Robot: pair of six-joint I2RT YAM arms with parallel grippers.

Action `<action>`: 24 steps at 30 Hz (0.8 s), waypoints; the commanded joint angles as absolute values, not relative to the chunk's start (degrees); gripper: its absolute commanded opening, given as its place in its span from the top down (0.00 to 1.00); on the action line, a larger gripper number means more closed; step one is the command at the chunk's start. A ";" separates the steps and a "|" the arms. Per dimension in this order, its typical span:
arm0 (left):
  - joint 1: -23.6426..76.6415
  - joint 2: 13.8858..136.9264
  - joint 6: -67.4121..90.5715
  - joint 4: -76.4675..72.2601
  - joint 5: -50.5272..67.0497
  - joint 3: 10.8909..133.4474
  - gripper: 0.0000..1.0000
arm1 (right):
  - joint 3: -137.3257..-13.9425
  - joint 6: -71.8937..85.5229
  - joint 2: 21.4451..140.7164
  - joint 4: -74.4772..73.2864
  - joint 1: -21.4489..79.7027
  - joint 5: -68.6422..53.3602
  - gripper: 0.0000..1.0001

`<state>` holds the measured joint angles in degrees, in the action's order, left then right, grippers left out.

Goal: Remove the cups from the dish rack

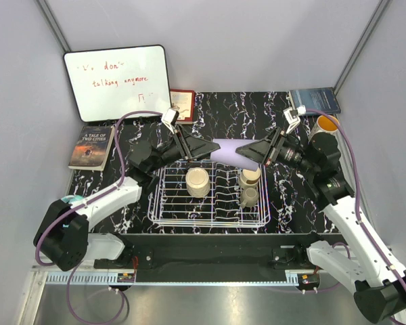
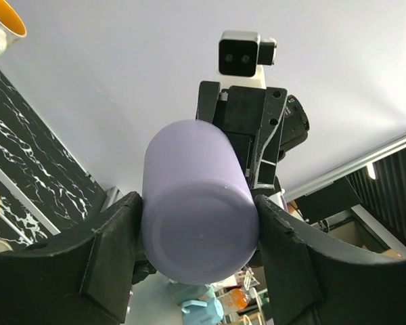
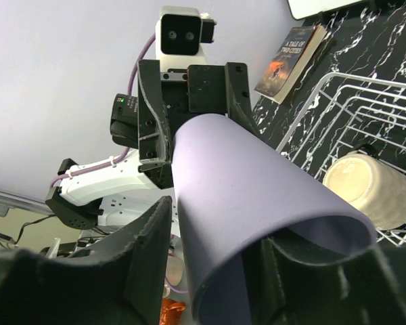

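Note:
The lavender cup [image 1: 224, 150] hangs on its side above the back edge of the dish rack [image 1: 164, 218], between both grippers. My left gripper [image 2: 199, 247] is shut on its closed base [image 2: 199, 223], a finger pressed against each side. My right gripper [image 3: 223, 237] straddles the cup's wall [image 3: 257, 196] at the open mouth, one finger outside and one inside. A thin gap shows at the outer finger. In the rack stand a cream cup [image 1: 197, 181], a tan cup [image 1: 250, 177] and an olive-grey cup [image 1: 249, 197]. The cream cup [image 3: 369, 189] also shows in the right wrist view.
A whiteboard [image 1: 116, 81] leans at the back left, with a book [image 1: 91, 147] below it. A red book [image 1: 183, 103] and a blue book [image 1: 314, 100] lie at the back. A white mug with an orange inside [image 1: 325, 125] stands at the right.

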<state>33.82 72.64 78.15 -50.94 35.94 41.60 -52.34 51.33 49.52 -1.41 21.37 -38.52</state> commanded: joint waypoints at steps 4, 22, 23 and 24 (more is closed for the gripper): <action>34.80 74.36 79.19 -55.99 40.08 43.06 1.00 | -51.24 54.41 50.19 7.03 21.62 -43.07 0.87; 30.15 58.89 59.07 3.99 16.72 48.87 0.01 | -80.39 33.67 66.59 -27.74 21.62 -14.35 1.00; 30.23 58.28 58.45 7.26 14.61 49.13 0.01 | -83.20 32.97 69.49 -29.60 21.62 -11.98 1.00; 30.15 57.58 57.84 10.34 11.20 49.48 0.01 | -90.19 31.22 76.13 -31.53 21.62 -7.86 1.00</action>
<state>30.24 60.90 61.80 -7.86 25.12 47.97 -76.73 38.33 62.96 -20.82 21.54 -23.42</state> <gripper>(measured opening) 0.987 0.147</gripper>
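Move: The purple cup lies level between the hands, its base gripped by the left hand, its mouth to the right. Its middle is about 6 cm right of the left hand and 1 cm back, and about 3 cm left, 1 cm back and 2 cm below the right. Some 18 cm below the right hand, the stacked cream cups stand about 4 cm right, the small cup 4 cm right and 8 cm back, the round cream cup 14 cm left and 2 cm back. The right hand, already straddling the purple cup's rim with one finger inside the mouth, shuts its fingers on the cup's wall while the left hand still holds the base, both hands nearly still. Then the left fingers spread wide and that hand backs off about 4 cm left and as much down, drifting a little forward and rolling some 20 degrees, as the right hand carries the cup about 7 cm forward and 4 cm up with growing speed, turning slightly clockwise. ##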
